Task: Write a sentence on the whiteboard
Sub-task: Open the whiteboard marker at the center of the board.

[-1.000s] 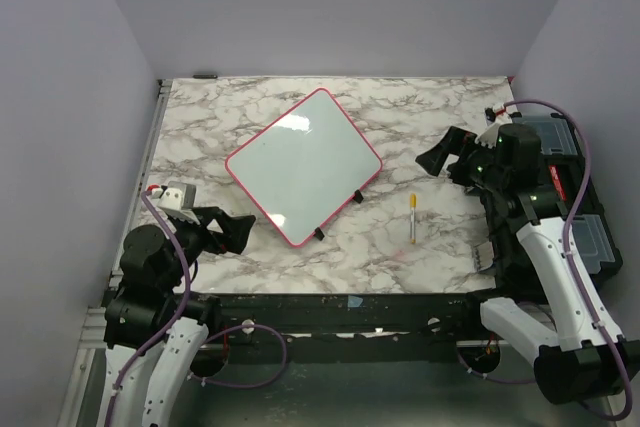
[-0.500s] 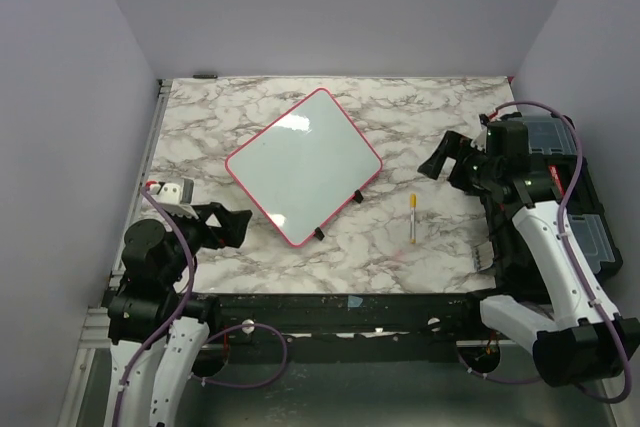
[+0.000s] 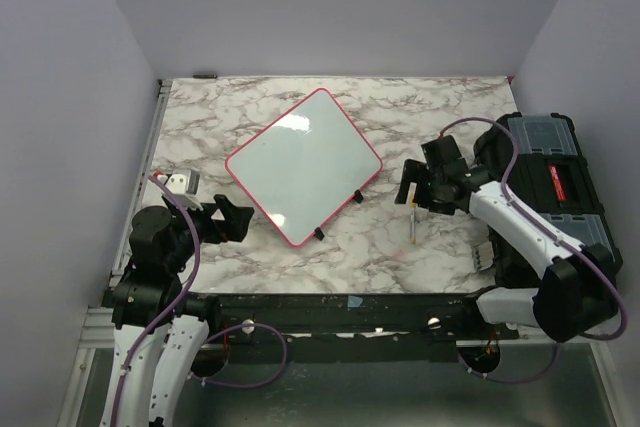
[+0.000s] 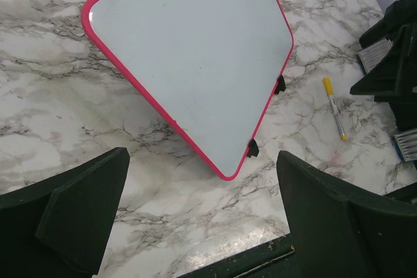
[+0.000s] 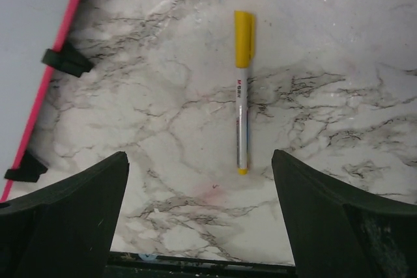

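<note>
The whiteboard (image 3: 303,165) lies flat on the marble table, turned like a diamond, with a pink rim and two black clips on its near right edge. Its white face (image 4: 189,50) shows no lettering, so the sentence is not in view. A yellow-capped marker (image 3: 412,219) lies on the marble right of the board, cap pointing away (image 5: 241,96). My right gripper (image 3: 418,187) hangs open above the marker, which shows between its fingers (image 5: 199,161) untouched. My left gripper (image 3: 235,219) is open and empty near the board's near left edge, facing its corner (image 4: 201,167).
A black toolbox (image 3: 555,187) with clear lid compartments stands at the table's right edge. A small white-grey camera (image 3: 178,183) sits on my left wrist. A black rail (image 3: 340,307) runs along the table's near edge.
My right arm has swung left from over the toolbox and come down above the marker. My left arm has hardly moved.
</note>
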Controlling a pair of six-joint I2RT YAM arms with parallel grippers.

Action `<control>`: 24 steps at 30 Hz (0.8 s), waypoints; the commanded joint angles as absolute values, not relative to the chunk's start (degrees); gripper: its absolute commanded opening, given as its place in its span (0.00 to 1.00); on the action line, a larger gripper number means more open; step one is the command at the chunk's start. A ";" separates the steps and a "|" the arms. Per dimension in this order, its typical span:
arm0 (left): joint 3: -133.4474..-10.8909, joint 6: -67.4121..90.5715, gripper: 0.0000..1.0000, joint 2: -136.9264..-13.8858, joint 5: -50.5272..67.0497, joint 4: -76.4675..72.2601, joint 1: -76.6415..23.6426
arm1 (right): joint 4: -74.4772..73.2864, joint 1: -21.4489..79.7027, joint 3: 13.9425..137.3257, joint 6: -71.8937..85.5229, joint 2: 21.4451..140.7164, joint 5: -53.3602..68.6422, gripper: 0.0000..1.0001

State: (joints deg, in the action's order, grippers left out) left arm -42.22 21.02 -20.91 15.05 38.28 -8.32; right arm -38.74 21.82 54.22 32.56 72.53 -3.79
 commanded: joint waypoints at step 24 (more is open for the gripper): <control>-42.28 20.74 0.99 -19.20 14.23 38.14 -8.17 | -30.15 26.26 45.53 37.09 85.95 -13.51 0.38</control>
State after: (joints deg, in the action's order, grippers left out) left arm -42.22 21.04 -20.21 14.98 38.33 -8.32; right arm -30.39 25.34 45.54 36.23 84.49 -10.28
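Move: The marker lies almost straight below the right hand, some 11 cm down, about 1 cm ahead and 1 cm to its right. The nearer black clip on the whiteboard's edge is roughly 13 cm left and 7 cm ahead; the other clip is 23 cm left and 3 cm back. From the left hand the marker is about 40 cm right, 10 cm ahead and 24 cm lower. The right hand sinks about 9 cm onto the marker, easing back 2 cm, its open fingers closing roughly halfway. ##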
